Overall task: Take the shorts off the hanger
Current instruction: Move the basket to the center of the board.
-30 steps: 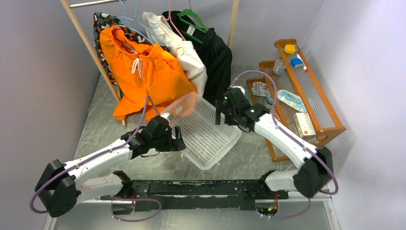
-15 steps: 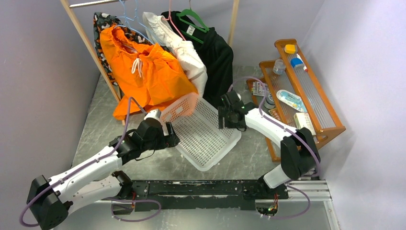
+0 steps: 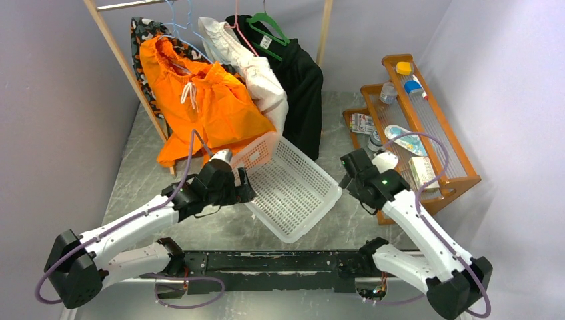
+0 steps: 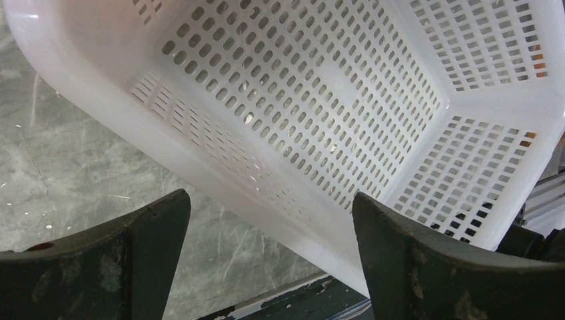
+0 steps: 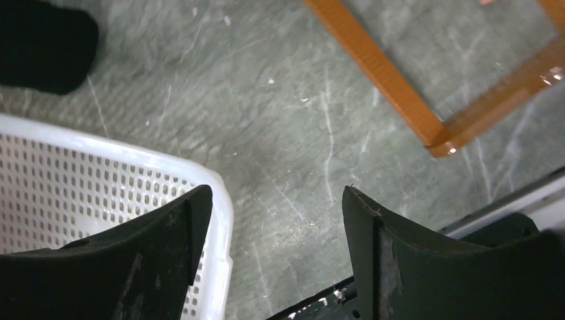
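Note:
The bright orange shorts (image 3: 206, 107) hang from a pale blue hanger (image 3: 178, 27) on the wooden rack, their hem hanging behind the far corner of the tilted white basket (image 3: 290, 190). My left gripper (image 3: 245, 188) is open at the basket's left side. In the left wrist view the left gripper (image 4: 270, 230) frames the basket wall (image 4: 300, 100) without holding it. My right gripper (image 3: 346, 177) stands open just right of the basket. In the right wrist view the right gripper (image 5: 276, 223) has bare table between its fingers and the basket corner (image 5: 133, 167) beside the left finger.
A white garment (image 3: 256, 73), a black garment (image 3: 303, 83) and a patterned one (image 3: 143, 33) hang beside the shorts. An orange wooden shelf (image 3: 440, 143) with bottles and boxes stands at the right; its frame (image 5: 393, 87) lies near the right gripper.
The right arm has drawn back to the right, off the basket's far side, and its jaws have narrowed a little. The left gripper stays at the basket's left side.

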{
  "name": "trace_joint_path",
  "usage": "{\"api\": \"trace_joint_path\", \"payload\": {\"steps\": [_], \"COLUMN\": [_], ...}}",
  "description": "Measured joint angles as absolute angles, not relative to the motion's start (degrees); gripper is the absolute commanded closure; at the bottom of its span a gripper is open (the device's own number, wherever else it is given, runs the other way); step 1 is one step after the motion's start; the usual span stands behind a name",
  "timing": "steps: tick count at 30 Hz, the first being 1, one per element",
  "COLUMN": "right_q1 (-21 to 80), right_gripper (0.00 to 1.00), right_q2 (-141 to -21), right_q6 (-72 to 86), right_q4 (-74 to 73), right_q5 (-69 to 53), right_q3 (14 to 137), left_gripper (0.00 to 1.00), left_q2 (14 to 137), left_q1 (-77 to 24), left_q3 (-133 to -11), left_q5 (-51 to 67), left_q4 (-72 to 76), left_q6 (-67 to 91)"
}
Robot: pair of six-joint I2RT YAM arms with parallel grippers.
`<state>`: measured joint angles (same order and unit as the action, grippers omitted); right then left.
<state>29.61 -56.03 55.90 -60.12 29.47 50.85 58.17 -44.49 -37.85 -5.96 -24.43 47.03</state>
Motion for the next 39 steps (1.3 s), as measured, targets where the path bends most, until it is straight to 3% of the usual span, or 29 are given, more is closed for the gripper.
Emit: {"api": "trace_joint_path", "payload": {"steps": [5, 10, 13, 16, 20, 25, 31, 35, 39], "right_q1": [29.3, 29.2, 29.2, 27.4, 26.5, 41.1, 60.1, 62.1, 57.6], "right_gripper": [0.12, 0.01, 0.00, 0.06, 0.08, 0.08, 0.02, 0.00, 0.02], "right_q2": [-51.2, -55.0, -66.9, -78.5, -83.3, -81.8, -90.9, -91.4, -87.9], "right_q6": [56.8, 39.9, 31.9, 24.9, 20.3, 25.5, 32.3, 36.4, 40.9], "right_q4": [-62.1, -46.8, -41.3, -36.0, -32.0, -22.6, -14.7, -13.8, -12.0], "right_q5": [30.6, 17.1, 13.1, 8.5, 0.0, -9.3, -10.6, -6.1, -4.1], "right_q3": [51.9, 54.2, 58.5, 59.7, 56.5, 49.8, 54.6, 56.6, 55.0], "left_gripper": [0.04, 0.01, 0.02, 0.01, 0.00, 0.00, 0.00, 0.00, 0.00], "left_q2": [58.2, 57.1, 55.5, 54.6, 53.9, 52.0, 50.9, 50.8, 50.0], "left_q1": [-44.5, -44.6, -44.6, -44.6, -44.6, -44.6, -44.6, -44.6, -44.6], "left_q3": [-38.4, -39.9, -40.0, -40.7, -43.6, -48.7, -53.6, -53.8, -53.8], "left_q5": [-6.9, -10.7, -12.4, -14.0, -17.3, -22.9, -27.7, -28.4, -28.3], "left_q4": [-25.3, -27.4, -28.6, -31.0, -36.2, -43.7, -48.8, -51.4, -52.8], "left_q6": [47.0, 48.5, 49.1, 50.0, 51.4, 52.9, 53.9, 54.7, 54.9]}}
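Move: The basket, lying skewed, has its middle about 20 cm to the right hand's left, level with it fore and aft and some 10 cm lower; its right corner is only a few centimetres off. The black top hangs about 15 cm ahead and 13 cm left of that hand, and the brown rack stands 12 cm ahead and 25 cm right. From the left hand, which is over the basket's left side, the basket's middle is roughly 13 cm right, 7 cm down. The basket is pushed by the right hand: opening fully, it swings up and about 10 cm forward and left to the far side of the basket's right corner, sinks beside the right long side, then sweeps some 22 cm left and 16 cm back, turning counter-clockwise, before easing forward and up. Ahead of the push, the left hand, staying open, withdraws left and up by about 8 cm each. ##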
